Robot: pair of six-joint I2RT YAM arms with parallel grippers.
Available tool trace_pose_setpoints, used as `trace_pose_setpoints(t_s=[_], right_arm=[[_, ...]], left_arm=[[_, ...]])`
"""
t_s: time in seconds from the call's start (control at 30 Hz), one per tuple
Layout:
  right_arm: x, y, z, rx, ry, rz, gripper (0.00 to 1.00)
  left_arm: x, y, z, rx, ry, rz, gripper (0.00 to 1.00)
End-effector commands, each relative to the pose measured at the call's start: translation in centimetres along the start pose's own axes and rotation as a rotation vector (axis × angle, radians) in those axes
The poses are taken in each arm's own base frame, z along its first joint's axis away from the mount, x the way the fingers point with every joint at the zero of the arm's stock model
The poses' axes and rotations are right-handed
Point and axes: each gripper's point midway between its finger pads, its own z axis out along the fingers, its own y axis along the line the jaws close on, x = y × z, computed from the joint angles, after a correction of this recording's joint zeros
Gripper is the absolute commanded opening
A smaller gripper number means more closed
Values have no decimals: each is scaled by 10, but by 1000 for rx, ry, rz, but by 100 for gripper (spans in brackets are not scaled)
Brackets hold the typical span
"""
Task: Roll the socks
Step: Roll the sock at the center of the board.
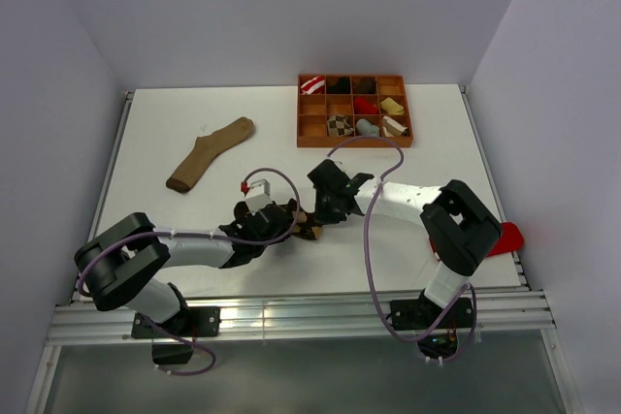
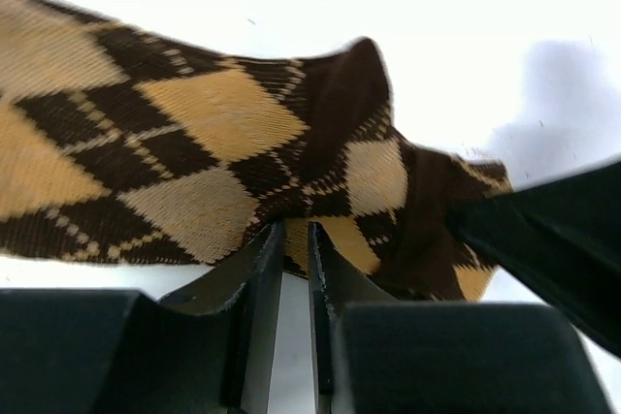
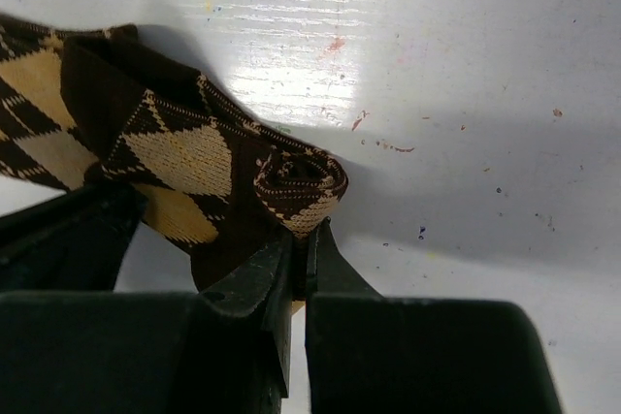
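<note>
A dark brown and tan argyle sock [image 1: 310, 231] lies crumpled on the white table between the two arms. In the left wrist view its diamond pattern [image 2: 194, 133] spreads across the frame, and my left gripper [image 2: 296, 228] has a fold of its near edge between almost closed jaws, not yet pinched. The right wrist view shows one end of the sock wound into a small tight roll [image 3: 296, 181]. My right gripper [image 3: 301, 232] is shut on the fabric just under that roll. From above, the left gripper [image 1: 291, 223] and right gripper [image 1: 325, 212] meet over the sock.
A long plain tan sock [image 1: 211, 153] lies at the back left. An orange compartment tray [image 1: 354, 143] at the back holds several rolled socks, including a checked one [image 1: 338, 125] and a grey one [image 1: 366, 127]. A red object [image 1: 506, 238] lies by the right arm.
</note>
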Motion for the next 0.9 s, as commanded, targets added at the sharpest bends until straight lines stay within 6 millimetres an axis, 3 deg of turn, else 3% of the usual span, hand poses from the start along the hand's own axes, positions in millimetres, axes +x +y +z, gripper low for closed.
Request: trace_pose_setpoints(t_s=[0.0, 0.1, 0.2, 0.37, 0.5, 0.63, 0.87], right_arm=[[7, -25, -8, 72, 6, -49, 0], [8, -24, -8, 72, 10, -29, 0], [10, -21, -6, 68, 19, 9, 0], [14, -16, -3, 63, 39, 54, 0], [16, -14, -2, 63, 54, 90, 0], [18, -11, 0, 59, 65, 111, 0], [18, -8, 1, 53, 74, 117, 0]], left_arm=[[-1, 49, 4, -144, -16, 33, 22], [-3, 53, 5, -144, -25, 35, 21], [-10, 37, 4, -73, -44, 58, 25], [-27, -18, -17, 136, -148, 137, 38], [-33, -49, -35, 242, -214, 241, 48], [-22, -81, -55, 355, -247, 326, 56], [1, -97, -48, 359, -251, 436, 59]])
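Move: The folded end of the patterned sock lies about 3 cm to the right of my left hand and 2 cm back, roughly level with its fingertips. My right fingertips already hold that end's far-right corner, some 5 cm right of my left hand. From my right hand the folded end is about 2 cm left and 2 cm back. The plain brown sock lies roughly 14 cm ahead and 18 cm left of my left hand. I nudge my left hand about 1 cm forward and left at the sock, then bring its fingertips off the cloth, rising some 6 cm while swinging about 7 cm right and 5 cm back across the folded end. Its fingers open wide, tip up and turn clockwise, each about 20 degrees. My right hand keeps its pinch on the corner, nearly still. ##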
